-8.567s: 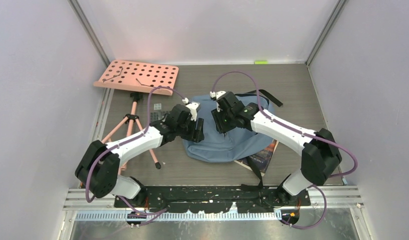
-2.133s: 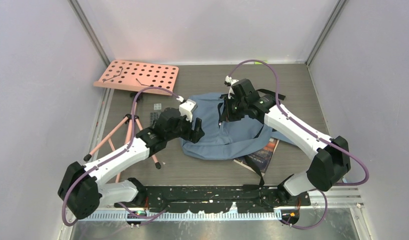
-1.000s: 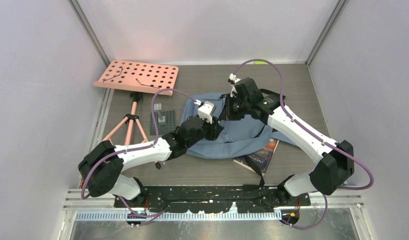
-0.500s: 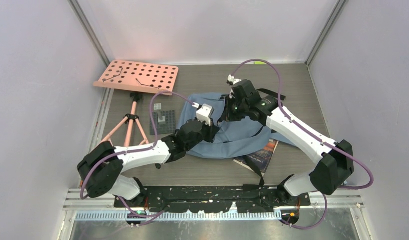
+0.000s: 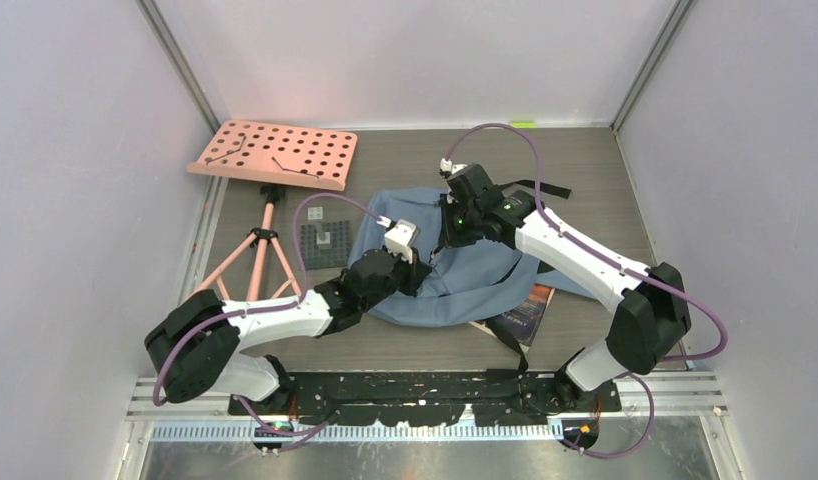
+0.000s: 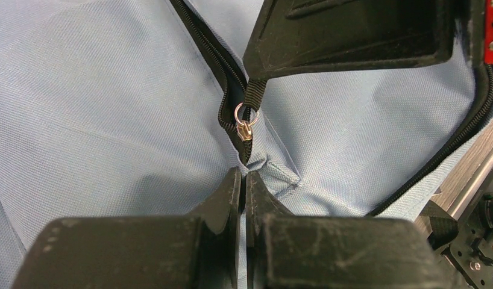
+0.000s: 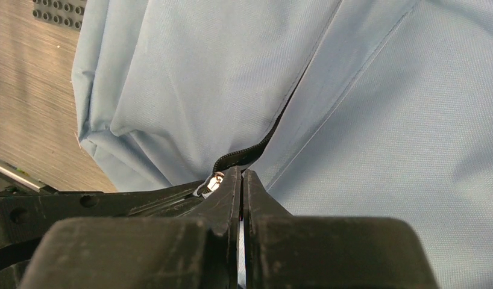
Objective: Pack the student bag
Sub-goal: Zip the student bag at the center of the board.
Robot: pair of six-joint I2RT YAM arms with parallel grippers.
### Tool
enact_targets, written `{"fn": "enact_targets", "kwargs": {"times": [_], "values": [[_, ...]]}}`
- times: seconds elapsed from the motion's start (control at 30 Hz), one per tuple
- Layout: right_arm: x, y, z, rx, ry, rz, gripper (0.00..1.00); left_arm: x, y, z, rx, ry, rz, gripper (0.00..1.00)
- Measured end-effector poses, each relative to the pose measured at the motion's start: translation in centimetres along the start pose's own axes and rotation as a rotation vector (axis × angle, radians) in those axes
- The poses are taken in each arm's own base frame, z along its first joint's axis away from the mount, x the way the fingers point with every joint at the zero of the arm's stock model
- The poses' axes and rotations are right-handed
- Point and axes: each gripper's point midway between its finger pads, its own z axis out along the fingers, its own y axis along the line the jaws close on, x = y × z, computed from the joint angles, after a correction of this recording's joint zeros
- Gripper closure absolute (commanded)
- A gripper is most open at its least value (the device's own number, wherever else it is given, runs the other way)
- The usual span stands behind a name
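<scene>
The student bag, blue-grey fabric, lies flat mid-table. My two grippers meet over its black zipper. My right gripper is shut on the black webbing pull that hangs from the metal slider ring. My left gripper is shut just below the slider, pinching a fold of the bag's fabric at the zipper's end. In the right wrist view my right gripper sits closed beside the slider, with the partly opened zipper running away from it. The bag's inside is hidden.
A dark-covered book pokes out under the bag's near right edge. A pink perforated music-stand board and its tripod stand at the left. A grey studded plate lies between tripod and bag. Black straps trail behind the bag.
My left gripper has closed on the bag's fabric below the slider and drawn slightly nearer. The right gripper has risen a little with the pull, dragging the bag's top edge.
</scene>
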Motion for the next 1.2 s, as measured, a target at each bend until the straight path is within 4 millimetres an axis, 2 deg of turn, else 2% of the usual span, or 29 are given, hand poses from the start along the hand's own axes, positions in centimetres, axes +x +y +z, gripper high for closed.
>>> {"fn": "enact_targets", "kwargs": {"times": [0.57,0.83,1.07,1.2], "values": [[0.1,-0.6,0.0,0.02,0.027,-0.035,1.0,0.4,-0.3,-0.6,0.03,-0.004,-0.02,1.0],[-1.5,-4.1,1.8,0.108,0.017,-0.007,1.0,2.3,0.2,-2.0,0.037,0.048,-0.009,1.0],[-2.9,-4.7,3.2,0.128,0.018,-0.015,0.99,2.6,0.3,-2.7,0.044,0.067,0.0,1.0],[-3.3,-4.7,3.4,0.123,0.017,-0.025,0.99,2.6,0.2,-3.1,0.044,0.105,0.004,0.88]]}}
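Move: The right fingers already grip the zip slider's pull tab. The slider lies about 2 cm back, 1 cm left and 2 cm below them, and roughly 2 cm ahead and 1 cm right of the left fingers, which already pinch the cloth at the zip's near end. The other zip's paired pull tabs sit about 10 cm straight ahead of the right hand, some 5 cm lower. The grey stud board lies some 24 cm left and 4 cm ahead of the left hand. Keep both grips. After a brief hold, draw the pull tab forward some 6 cm with the right gripper, bearing right and sinking a little, along the zip towards the paired tabs. Meanwhile ease the left gripper back and left about 4 cm, dipping slightly, holding the zip's near end against the pull. ##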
